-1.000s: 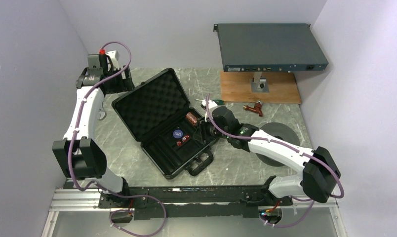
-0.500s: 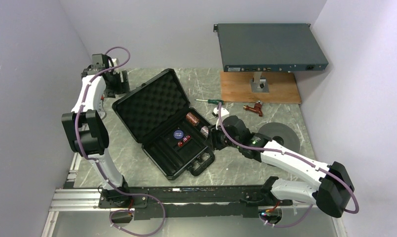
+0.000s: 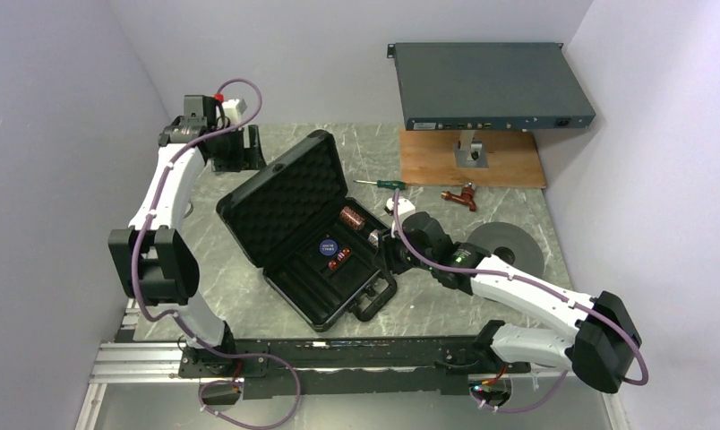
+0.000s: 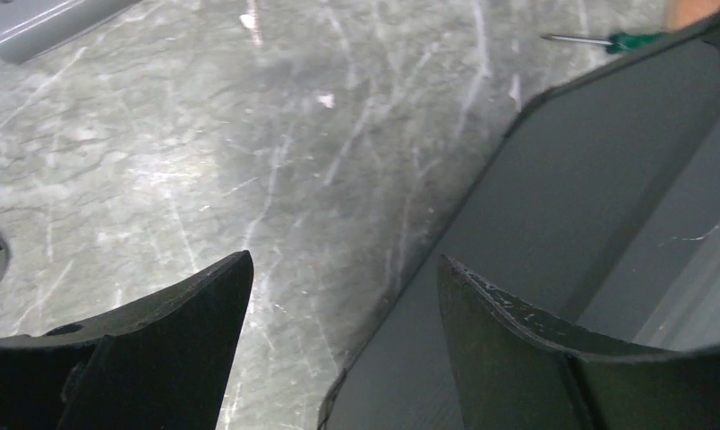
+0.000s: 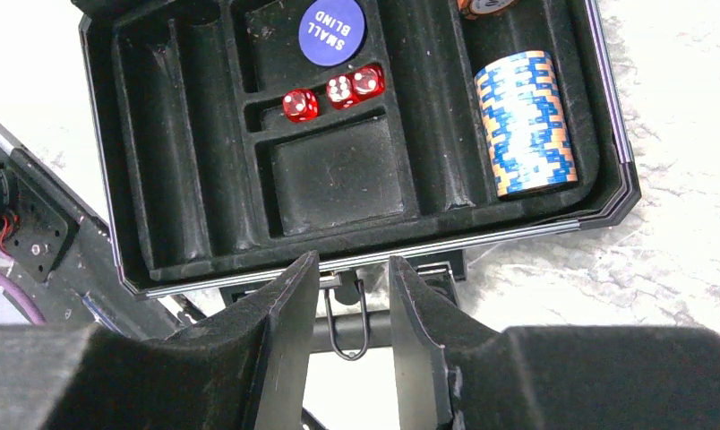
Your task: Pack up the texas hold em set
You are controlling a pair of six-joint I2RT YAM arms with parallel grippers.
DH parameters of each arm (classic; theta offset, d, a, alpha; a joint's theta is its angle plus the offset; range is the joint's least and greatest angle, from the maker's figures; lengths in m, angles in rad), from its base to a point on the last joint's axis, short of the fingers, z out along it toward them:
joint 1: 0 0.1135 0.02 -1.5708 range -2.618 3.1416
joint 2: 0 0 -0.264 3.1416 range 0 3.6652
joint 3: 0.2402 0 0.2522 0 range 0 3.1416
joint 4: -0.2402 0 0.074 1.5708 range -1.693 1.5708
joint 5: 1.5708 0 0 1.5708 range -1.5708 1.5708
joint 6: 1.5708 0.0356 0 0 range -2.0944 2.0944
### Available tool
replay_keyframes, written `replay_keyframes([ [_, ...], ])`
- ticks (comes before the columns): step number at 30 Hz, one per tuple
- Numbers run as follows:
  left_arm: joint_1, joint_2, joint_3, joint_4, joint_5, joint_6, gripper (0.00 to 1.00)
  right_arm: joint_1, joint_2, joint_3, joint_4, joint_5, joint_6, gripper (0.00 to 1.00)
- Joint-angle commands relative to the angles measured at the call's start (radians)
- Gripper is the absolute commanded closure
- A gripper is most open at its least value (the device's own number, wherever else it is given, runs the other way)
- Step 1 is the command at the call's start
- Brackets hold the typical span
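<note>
The black briefcase (image 3: 316, 313) lies open mid-table, its foam lid (image 3: 285, 193) tilted up. In its tray are a blue button (image 3: 328, 245), red dice (image 3: 337, 262) and two chip stacks (image 3: 351, 217). My left gripper (image 3: 238, 149) is open behind the lid; in the left wrist view (image 4: 343, 273) the lid's outer edge (image 4: 535, 206) runs between the fingers. My right gripper (image 3: 385, 255) is at the case's front rim. In the right wrist view (image 5: 354, 264) its fingers stand narrowly apart around a wire latch loop (image 5: 347, 322), with dice (image 5: 334, 90), button (image 5: 331, 31) and a blue-orange stack (image 5: 525, 121) beyond.
A green-handled screwdriver (image 3: 381, 184) lies behind the case. A large grey disc (image 3: 513, 246) sits under my right arm. A rack unit (image 3: 491, 85) on a wooden board (image 3: 509, 166) stands at the back right, with a small red-brown tool (image 3: 459, 195) nearby.
My left gripper has moved right, up against the back of the lid. The lid has tipped up toward the tray and the case has slid slightly right. My right gripper stays at the front rim.
</note>
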Motion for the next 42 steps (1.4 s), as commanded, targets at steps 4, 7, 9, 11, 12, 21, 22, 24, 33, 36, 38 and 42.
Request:
replay_keyframes([
  [4, -0.112, -0.11, -0.096, -0.013, 0.049, 0.001, 0.19, -0.003, -0.011, -0.012, 0.057, -0.012, 0.009, 0.63],
  [7, -0.123, -0.14, -0.16, 0.02, 0.065, -0.015, 0.2, -0.003, -0.018, -0.018, 0.067, -0.019, 0.014, 0.62],
  [9, -0.133, -0.161, -0.194, 0.035, 0.063, -0.025, 0.2, -0.003, -0.012, -0.027, 0.087, -0.029, 0.02, 0.63],
  [11, -0.148, -0.177, -0.218, 0.044, 0.059, -0.034, 0.2, -0.003, 0.006, -0.039, 0.133, -0.041, 0.038, 0.65],
  [12, -0.156, -0.187, -0.229, 0.047, 0.057, -0.037, 0.2, -0.003, 0.021, -0.04, 0.15, -0.046, 0.052, 0.68],
  [21, -0.235, -0.269, -0.334, 0.065, 0.011, -0.065, 0.22, -0.004, 0.093, 0.019, 0.157, 0.121, 0.42, 1.0],
  [22, -0.243, -0.281, -0.348, 0.068, 0.007, -0.069, 0.22, -0.005, 0.092, 0.023, 0.148, 0.133, 0.48, 1.0],
  [24, -0.257, -0.305, -0.378, 0.077, 0.004, -0.079, 0.22, -0.005, 0.074, 0.015, 0.171, 0.13, 0.574, 1.0],
  [33, -0.315, -0.387, -0.485, 0.101, -0.004, -0.109, 0.22, -0.012, 0.055, 0.035, 0.203, 0.122, 0.717, 1.0],
  [36, -0.322, -0.402, -0.514, 0.104, -0.009, -0.115, 0.22, -0.013, 0.076, 0.035, 0.187, 0.104, 0.71, 1.0],
  [38, -0.328, -0.416, -0.529, 0.104, -0.01, -0.118, 0.22, -0.014, 0.068, 0.028, 0.173, 0.107, 0.711, 1.0],
  [42, -0.342, -0.455, -0.549, 0.096, -0.019, -0.128, 0.23, -0.014, 0.021, 0.011, 0.1, 0.154, 0.692, 1.0],
])
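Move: The open lid's middle is about 10 cm right of the left hand, 5 cm back and 8 cm lower. The tray lies below it, roughly 22 cm right of that hand and 16 cm back. From the right hand, the case's front rim is about 2 cm ahead, 2 cm left and 3 cm below; the blue-orange chips lie 9 cm ahead and 2 cm left, and the dice 3 cm ahead and 11 cm left, both some 5 cm lower. Swing the left gripper, kept open, back and to the right by nearly 20 cm, sinking about 5 cm overall, against the lid's outer face to push it over towards the tray. Meanwhile shut the right fingers beside the front rim, ease them a little forward and left, and turn that wrist clockwise some 30 degrees with its left side rising. ##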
